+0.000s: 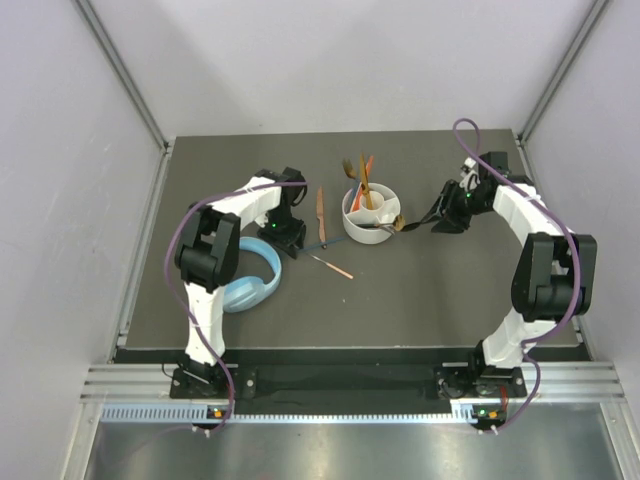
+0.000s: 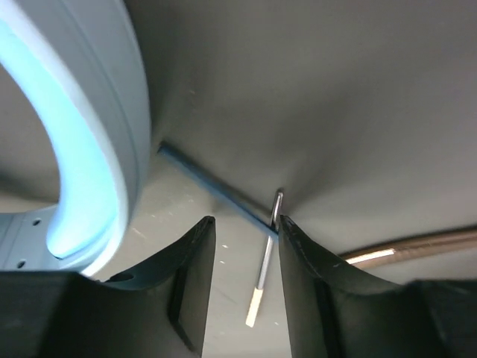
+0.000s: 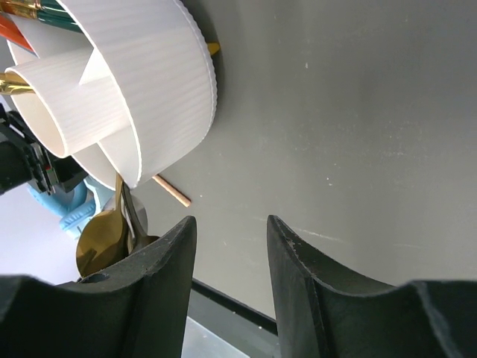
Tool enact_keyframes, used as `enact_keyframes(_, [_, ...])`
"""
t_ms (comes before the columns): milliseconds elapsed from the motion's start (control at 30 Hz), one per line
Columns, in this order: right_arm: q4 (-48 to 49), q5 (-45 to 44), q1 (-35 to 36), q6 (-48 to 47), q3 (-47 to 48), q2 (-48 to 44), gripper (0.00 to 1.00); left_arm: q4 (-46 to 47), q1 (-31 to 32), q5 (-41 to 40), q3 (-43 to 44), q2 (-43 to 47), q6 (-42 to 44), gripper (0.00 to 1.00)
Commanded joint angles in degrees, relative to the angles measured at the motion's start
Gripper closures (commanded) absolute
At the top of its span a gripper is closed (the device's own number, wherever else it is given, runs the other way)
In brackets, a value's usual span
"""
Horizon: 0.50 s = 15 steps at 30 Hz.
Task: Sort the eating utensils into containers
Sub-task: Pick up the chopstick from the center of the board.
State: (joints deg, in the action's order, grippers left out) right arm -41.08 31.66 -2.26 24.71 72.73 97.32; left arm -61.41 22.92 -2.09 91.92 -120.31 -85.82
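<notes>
The white divided container stands mid-table with orange chopsticks and a gold fork upright in it. My left gripper hangs low over the mat, open. A thin silver-shafted stick with a pale tip lies between its fingers, close to the right finger. A dark teal chopstick crosses just beyond. My right gripper is open at the container's right side with nothing between its fingers. A gold spoon lies just outside its left finger.
Light blue headphones lie right beside my left gripper. A bronze utensil and an orange-tipped chopstick lie on the dark mat between gripper and container. Walls close the sides.
</notes>
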Motion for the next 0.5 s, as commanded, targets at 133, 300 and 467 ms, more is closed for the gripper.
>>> enact_keyframes(133, [2.14, 1.39, -0.99, 0.51, 1.45, 0.86, 0.57, -6.18, -0.15, -3.45, 2.56, -3.17, -1.46, 0.76])
enact_keyframes(300, [2.06, 1.3, -1.25, 0.69, 1.45, 0.94, 0.57, -5.74, -0.15, -4.5, 3.18, -4.49, 0.83, 1.0])
enact_keyframes(467, [2.06, 1.47, -1.25, 1.22, 1.8, 1.12, 0.57, -4.86, -0.24, -5.65, 7.47, -5.98, 5.47, 1.0])
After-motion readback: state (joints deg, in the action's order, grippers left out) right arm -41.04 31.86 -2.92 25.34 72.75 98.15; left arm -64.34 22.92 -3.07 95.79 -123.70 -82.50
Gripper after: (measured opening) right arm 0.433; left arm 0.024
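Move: The blue chopstick lies just under my left fingertips, its middle about 3 cm to the right, 1 cm ahead and 1 cm below. The silver chopstick crosses it there, with its middle 6 cm right and 3 cm back. The brown knife is roughly 6 cm right and 7 cm ahead; the blue headphones are some 9 cm left and 5 cm back. From my right hand the blue chopstick is about 28 cm left, 1 cm back and 10 cm below. I shut my left fingers from about half open to almost closed around the crossing chopsticks, keeping the hand pointed straight down over them and easing it down only about 0.5 cm. The pads close on the blue chopstick, and the silver one is gathered in against it. ##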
